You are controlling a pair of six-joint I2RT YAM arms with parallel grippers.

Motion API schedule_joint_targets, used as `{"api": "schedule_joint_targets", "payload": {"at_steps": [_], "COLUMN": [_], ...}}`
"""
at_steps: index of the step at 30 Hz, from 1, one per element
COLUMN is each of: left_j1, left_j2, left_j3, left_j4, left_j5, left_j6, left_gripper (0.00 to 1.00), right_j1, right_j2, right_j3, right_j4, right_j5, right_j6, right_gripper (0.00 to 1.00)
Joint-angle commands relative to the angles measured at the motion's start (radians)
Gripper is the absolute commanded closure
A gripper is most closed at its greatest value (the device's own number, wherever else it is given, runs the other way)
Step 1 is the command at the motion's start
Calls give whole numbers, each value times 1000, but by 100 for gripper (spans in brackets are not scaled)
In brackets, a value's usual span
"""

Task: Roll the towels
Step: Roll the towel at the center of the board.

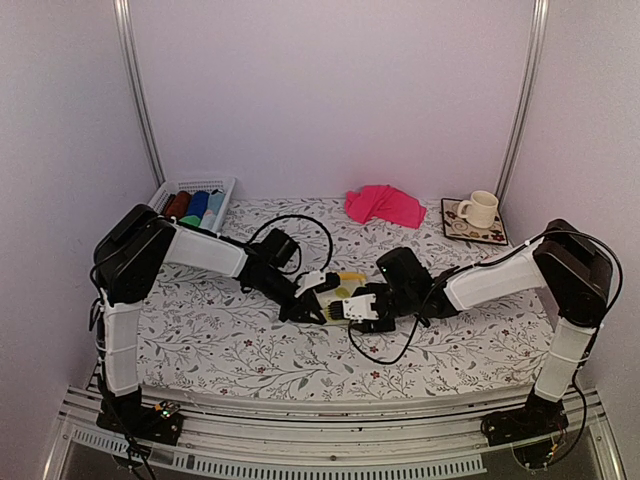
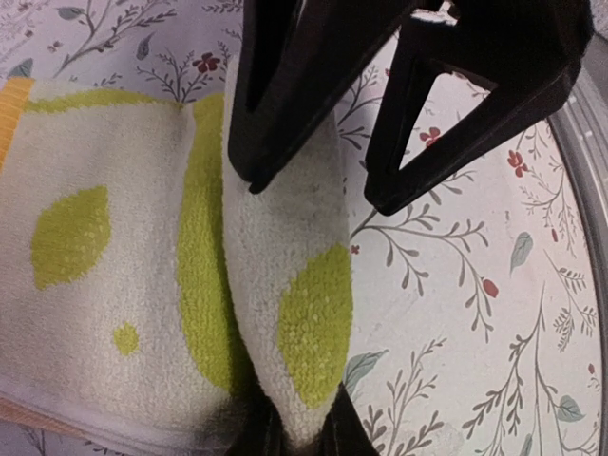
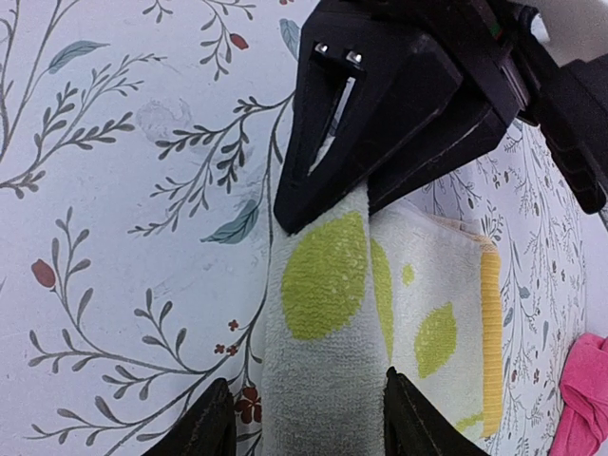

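The lime-yellow patterned towel (image 1: 347,284) lies mid-table, its near edge turned up into a roll (image 3: 323,323). My left gripper (image 2: 299,439) is shut on one end of that roll (image 2: 294,285). From the opposite end my right gripper (image 3: 309,429) straddles the roll with its jaws open: one finger rests against the roll on the flat-towel side, the other stands a little off it on the table side. In the top view the left gripper (image 1: 305,308) and the right gripper (image 1: 352,308) face each other over the towel. The hot pink towel (image 1: 384,205) lies crumpled at the back.
A white basket (image 1: 170,188) with rolled cloths stands at the back left. A cream cup (image 1: 480,208) sits on a patterned coaster (image 1: 492,238) at the back right. The floral tablecloth (image 1: 220,330) covers the table. Black cables loop near both wrists.
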Motion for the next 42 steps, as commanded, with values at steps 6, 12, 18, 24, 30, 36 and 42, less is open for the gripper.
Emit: {"api": "schedule_joint_targets", "payload": {"at_steps": [6,12,18,24,30,36,42], "left_j1": [17,18,16,15,14,4,-92], "left_j2": [28,18,-8,-81,-189,-317,-388], "left_j3": [6,-4,-29,-77,-143,-285,-463], "left_j4": [-51,-46,-20,37,111,263,460], "left_j5": [-8,-9,-59,-154,-254,-313,-470], "left_j6": [-8,-3,-1,-7,-16,11,129], "left_gripper": [100,100,95,66,23,3,3], "right_j1": [6,6,2,-4,-25,-63,-102], "right_j2": [33,57,79,68,68,88,153], "right_j3": [34,60,119,135,170,218,276], "right_j4": [-46,-56,-174,-253,-324,-390,-491], "right_j5": [42,63,-2,-73,-155,-243,-330], "right_j6": [59,85,116,165,210,265,334], "right_gripper": [49,56,82,86,87,87,87]}}
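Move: The towel's near edge is rolled up between my hands. The roll's middle lies about 4 cm left of my right hand and 2 cm below it; its right part runs between those half-open fingers. My left fingers still pinch its left end, with the middle about 5 cm to their right, level. The flat part of the towel is centred some 8 cm ahead of the roll, and its yellow hem about 14 cm ahead. My left fingers keep their pinch while my right hand eases about 1 cm forward and down and closes on the right part of the roll. Only then does my left hand let go, opening wide as it draws off some 5 cm left and rises about as much. Holding on, my right hand slips 1–2 cm back and swings its fingertips back towards my base by nearly 30 degrees. ##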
